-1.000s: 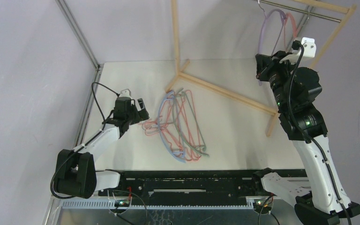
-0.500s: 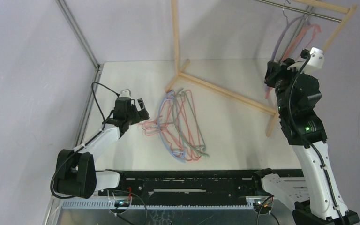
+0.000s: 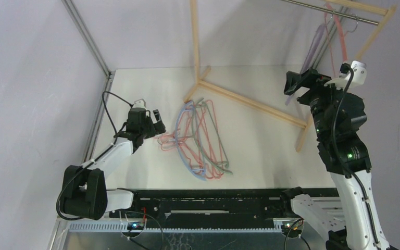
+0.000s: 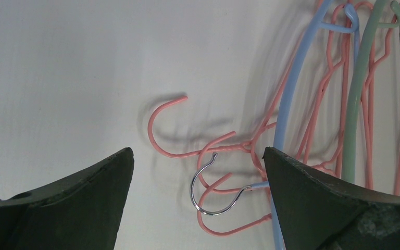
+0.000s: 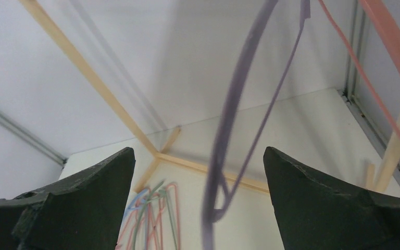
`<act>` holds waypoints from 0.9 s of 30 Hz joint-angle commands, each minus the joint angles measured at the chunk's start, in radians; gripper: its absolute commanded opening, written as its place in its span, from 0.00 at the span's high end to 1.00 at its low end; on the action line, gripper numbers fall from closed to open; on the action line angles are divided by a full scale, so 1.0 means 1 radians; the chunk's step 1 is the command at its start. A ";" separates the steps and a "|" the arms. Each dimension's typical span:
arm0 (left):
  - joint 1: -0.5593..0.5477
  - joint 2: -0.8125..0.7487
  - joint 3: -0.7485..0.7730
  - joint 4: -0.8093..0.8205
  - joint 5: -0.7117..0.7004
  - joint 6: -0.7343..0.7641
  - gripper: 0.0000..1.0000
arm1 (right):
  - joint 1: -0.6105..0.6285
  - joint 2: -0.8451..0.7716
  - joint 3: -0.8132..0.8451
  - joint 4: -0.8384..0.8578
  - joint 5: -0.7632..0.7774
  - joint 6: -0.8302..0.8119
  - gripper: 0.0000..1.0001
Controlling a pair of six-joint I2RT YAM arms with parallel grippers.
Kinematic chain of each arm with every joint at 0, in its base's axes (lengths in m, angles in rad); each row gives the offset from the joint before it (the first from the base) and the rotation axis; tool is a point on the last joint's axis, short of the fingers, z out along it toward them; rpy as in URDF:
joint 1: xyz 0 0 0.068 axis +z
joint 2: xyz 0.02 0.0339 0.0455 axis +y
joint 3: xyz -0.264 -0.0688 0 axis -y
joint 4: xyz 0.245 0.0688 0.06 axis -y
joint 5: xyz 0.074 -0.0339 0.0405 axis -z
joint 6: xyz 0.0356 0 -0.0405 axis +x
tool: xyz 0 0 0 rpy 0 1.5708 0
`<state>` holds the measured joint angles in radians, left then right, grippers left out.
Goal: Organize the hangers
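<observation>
A pile of hangers (image 3: 200, 140), pink, blue and grey-green, lies on the table (image 3: 250, 140). My left gripper (image 3: 155, 123) is open, low at the pile's left end. In the left wrist view a metal hook (image 4: 214, 187) of the blue hanger (image 4: 291, 94) and pink hooks (image 4: 161, 122) lie between the open left gripper (image 4: 198, 156) fingers, untouched. A lilac hanger (image 3: 316, 41) and a salmon hanger (image 3: 338, 36) hang from the metal rail (image 3: 312, 6). My right gripper (image 3: 297, 87) is open just below the lilac hanger (image 5: 229, 130), which looks blurred and hangs free between the jaws of the right gripper (image 5: 199, 151).
The pale wooden rack frame (image 3: 250, 101) lies across the back of the table, with an upright post (image 3: 194, 36) and a slanted leg (image 3: 367, 41) at the right. A metal corner post (image 3: 86, 36) stands at the back left.
My right gripper has opened and let go of the lilac hanger, which now hangs further right on the rail beside the salmon one. The right arm has drawn back. The left arm has not moved.
</observation>
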<state>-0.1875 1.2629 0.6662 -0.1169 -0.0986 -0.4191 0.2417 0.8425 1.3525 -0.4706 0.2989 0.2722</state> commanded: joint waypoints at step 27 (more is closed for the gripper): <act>-0.010 -0.028 0.002 0.072 -0.002 -0.003 0.00 | 0.410 0.268 0.040 -0.047 -0.494 0.066 0.00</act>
<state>-0.1925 1.2758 0.6659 -0.0864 -0.0940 -0.4213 0.6163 1.0168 1.4464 -0.5877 -0.0608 0.2504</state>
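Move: Nothing is held by the wide-open right hand; the loose hanger pile lies about 30 cm to its left, roughly level with it forward, and some 44 cm below. The just-hung purple hanger has its middle about 8 cm ahead, 3 cm right and 8 cm above, and the hanging pink hanger is about 12 cm ahead and 11 cm right, 8 cm up. The stand's bottom bar lies 12 cm ahead, 13 cm left, also 44 cm down. From the left hand the pile is about 15 cm right and 5 cm back, 8 cm down. Backing out from around the purple hanger with fingers staying wide open, the right hand draws back about 6 cm and rises slightly, easing left. It then sweeps left with growing speed, some 15 cm more, coming a little forward again and starting to sink towards the hanger pile, while the wrist swings about 40 degrees counter-clockwise and begins tipping down. ##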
